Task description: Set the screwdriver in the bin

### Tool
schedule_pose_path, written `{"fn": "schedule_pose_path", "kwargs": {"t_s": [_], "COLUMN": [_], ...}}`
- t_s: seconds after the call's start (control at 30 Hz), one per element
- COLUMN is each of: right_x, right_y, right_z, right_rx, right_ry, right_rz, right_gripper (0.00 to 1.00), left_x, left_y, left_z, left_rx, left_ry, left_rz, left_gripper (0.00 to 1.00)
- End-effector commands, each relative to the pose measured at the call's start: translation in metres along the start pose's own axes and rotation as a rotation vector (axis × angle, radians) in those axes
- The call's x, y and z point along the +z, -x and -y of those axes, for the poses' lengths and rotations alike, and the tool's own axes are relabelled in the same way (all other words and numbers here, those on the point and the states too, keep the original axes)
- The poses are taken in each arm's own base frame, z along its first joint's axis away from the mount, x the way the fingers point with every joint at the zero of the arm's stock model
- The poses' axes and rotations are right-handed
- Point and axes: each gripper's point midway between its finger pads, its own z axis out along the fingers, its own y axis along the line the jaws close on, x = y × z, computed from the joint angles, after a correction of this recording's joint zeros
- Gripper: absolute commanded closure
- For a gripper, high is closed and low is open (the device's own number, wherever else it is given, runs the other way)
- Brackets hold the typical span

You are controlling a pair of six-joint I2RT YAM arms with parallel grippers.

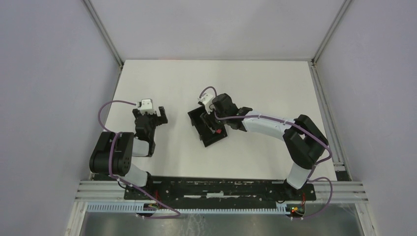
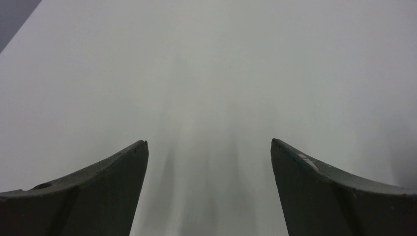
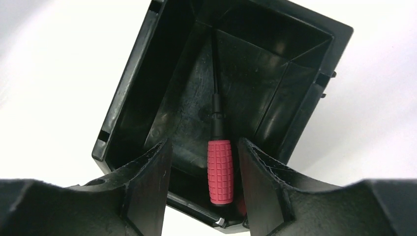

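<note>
The screwdriver point(image 3: 220, 171) has a red gridded handle and a thin black shaft, and it lies inside the black bin point(image 3: 125, 88) with its shaft pointing at the far wall. My right gripper point(image 3: 203, 142) hangs over the bin's low near side, open. The handle sits in the gap between its fingers, nearer the right one, with a space showing on the left. From above, the bin point(image 1: 196, 120) stands mid-table with the right gripper point(image 1: 215, 123) over it and a red speck of the screwdriver point(image 1: 217, 131). My left gripper point(image 1: 158, 115) is open over bare table, left of the bin.
The white table point(image 1: 255, 83) is enclosed by grey walls and metal rails. In the left wrist view only blurred table surface shows between the left gripper's point(image 2: 209, 141) spread fingers. The arm bases sit on the rail at the near edge point(image 1: 221, 189).
</note>
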Motion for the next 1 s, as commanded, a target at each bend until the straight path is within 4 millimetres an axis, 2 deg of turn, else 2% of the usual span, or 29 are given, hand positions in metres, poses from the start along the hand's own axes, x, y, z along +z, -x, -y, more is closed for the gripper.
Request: {"fn": "schedule_pose_path", "kwargs": {"t_s": [0.0, 0.13, 0.17, 0.23, 0.3, 0.4, 0.5, 0.57, 0.63, 0.77, 0.97], "right_x": [-0.022, -0.053, -0.062, -0.08, -0.099, -0.133, -0.166, -0.184, -0.195, -0.202, -0.204], "right_y": [0.054, 0.09, 0.098, 0.11, 0.117, 0.121, 0.102, 0.082, 0.058, -0.002, -0.083], "right_z": [0.006, 0.002, 0.001, 0.005, 0.01, 0.031, 0.065, 0.089, 0.109, 0.143, 0.166], "right_rx": [0.063, 0.068, 0.065, 0.056, 0.039, 0.015, 0.019, 0.045, 0.069, 0.15, 0.212], "right_ry": [-0.06, -0.054, -0.053, -0.077, -0.116, -0.256, -0.464, -0.585, -0.658, -0.753, -0.882], "right_rz": [0.149, 0.267, 0.295, 0.337, 0.375, 0.442, 0.478, 0.494, 0.492, 0.473, 0.491], "right_gripper": [0.41, 0.34, 0.28, 0.02, 0.02, 0.02, 0.02, 0.02, 0.02, 0.02, 0.02], "left_x": [0.003, 0.003, 0.003, 0.003, 0.003, 0.003, 0.003, 0.003, 0.003, 0.003, 0.003], "left_y": [0.013, 0.013, 0.013, 0.013, 0.013, 0.013, 0.013, 0.013, 0.013, 0.013, 0.013], "left_z": [0.001, 0.001, 0.001, 0.001, 0.001, 0.001, 0.001, 0.001, 0.001, 0.001, 0.001], "left_rx": [0.011, 0.012, 0.012, 0.011, 0.011, 0.012, 0.01, 0.011, 0.01, 0.011, 0.011], "left_ry": [-0.003, -0.002, -0.002, -0.002, -0.003, -0.003, -0.002, -0.003, -0.002, -0.003, -0.001], "left_rz": [0.052, 0.052, 0.052, 0.052, 0.052, 0.052, 0.052, 0.052, 0.052, 0.052, 0.052], "left_gripper": [0.0, 0.0, 0.0, 0.0, 0.0, 0.0, 0.0, 0.0, 0.0, 0.0, 0.0]}}
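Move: The screwdriver already lies loose in the bin, its red handle between my right hand's part-open fingers. Its middle is about 3 cm below that hand, 2 cm to the left and 1 cm ahead. The bin's centre is some 3 cm left and 1 cm ahead, with its walls around the fingertips. From my left hand the screwdriver lies about 27 cm to the right and 6 cm back, slightly lower. I spread my right fingers fully and lift them almost straight up out of the bin, away from the screwdriver, about 18 cm at the highest. Near the top I swing right over the near side wall, then sink back to open table about 24 cm right of where I began, tipping the fingers up some 30 degrees and turning them clockwise about 40. ##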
